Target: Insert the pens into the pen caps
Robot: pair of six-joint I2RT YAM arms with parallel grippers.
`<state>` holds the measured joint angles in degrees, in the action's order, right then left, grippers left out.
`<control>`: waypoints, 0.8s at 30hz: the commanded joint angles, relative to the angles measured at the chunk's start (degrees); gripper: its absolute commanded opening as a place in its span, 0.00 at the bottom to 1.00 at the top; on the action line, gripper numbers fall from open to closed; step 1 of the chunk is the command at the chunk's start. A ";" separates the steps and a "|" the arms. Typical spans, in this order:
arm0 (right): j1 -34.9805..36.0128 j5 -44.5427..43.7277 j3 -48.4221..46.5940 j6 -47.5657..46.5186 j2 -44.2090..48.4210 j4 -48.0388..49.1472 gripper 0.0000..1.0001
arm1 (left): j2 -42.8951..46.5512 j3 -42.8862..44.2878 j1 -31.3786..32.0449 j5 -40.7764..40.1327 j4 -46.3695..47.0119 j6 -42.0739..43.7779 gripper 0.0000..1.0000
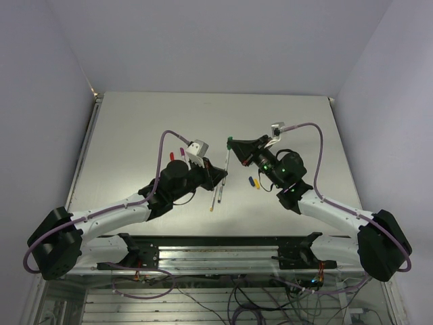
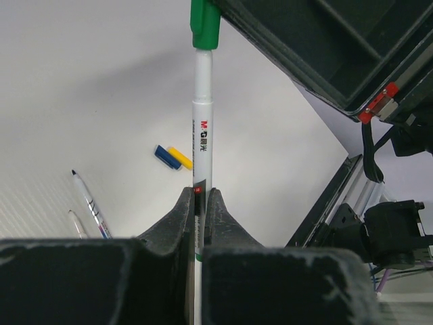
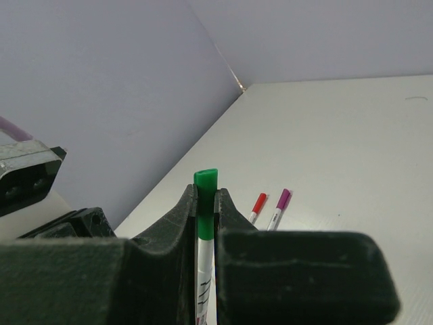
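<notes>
A white-bodied green pen (image 2: 202,122) stands between the two grippers. My left gripper (image 2: 201,193) is shut on its lower barrel. A green cap (image 3: 206,179) sits over its upper end, hiding the tip, and my right gripper (image 3: 206,193) is shut on that cap. In the top view both grippers meet at mid-table, the left gripper (image 1: 222,175) just below the right gripper (image 1: 233,143). A blue cap (image 2: 162,156) and a yellow cap (image 2: 180,158) lie side by side on the table. Two uncapped pens (image 2: 91,203) lie nearby.
A red-capped pen (image 3: 258,203) and a magenta-capped pen (image 3: 282,200) lie together on the table beyond the left arm. The white table (image 1: 135,128) ends in walls at the back and sides. The arms' mounting rail (image 1: 216,244) runs along the near edge.
</notes>
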<state>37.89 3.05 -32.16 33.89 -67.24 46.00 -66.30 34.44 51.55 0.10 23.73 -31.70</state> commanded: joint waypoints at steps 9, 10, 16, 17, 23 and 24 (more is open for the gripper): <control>0.61 5.75 2.85 3.72 -1.42 0.25 0.00 | 1.97 -0.73 0.34 -4.62 5.55 0.02 0.07; 0.68 6.85 2.74 4.12 -1.90 0.02 0.00 | 2.10 -0.82 0.39 -5.00 6.05 -0.05 0.07; 0.78 14.37 2.06 6.44 -6.41 -0.04 0.00 | 3.37 -2.14 0.34 -7.98 10.25 0.01 0.07; 0.78 14.89 2.16 6.71 -6.75 -0.03 0.00 | 3.61 -2.10 0.34 -8.31 10.16 0.14 0.07; 0.81 18.03 2.35 7.20 -8.62 -1.88 0.00 | 5.48 -1.49 0.25 -10.69 9.75 1.91 0.07; 0.85 18.79 2.20 7.32 -9.09 -2.51 0.00 | 5.64 -1.26 0.16 -10.79 9.64 2.22 0.07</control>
<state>37.60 13.21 -30.63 40.29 -74.04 49.89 -64.10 30.92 52.07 -5.98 23.49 -31.68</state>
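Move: The green cap, already on the pen's top end, is in the right fingers, about 7 cm ahead of the left hand, 1 cm right and 7 cm up. The pen's middle lies some 5 cm back, 1 cm left and 5 cm below the right hand. From that hand, the blue cap lies roughly 2 cm ahead, 8 cm right and 27 cm down; the yellow cap is about 2 cm farther right. Right hand pushes the green cap about 5 cm down, left and back along the pen; left yields down-left. ##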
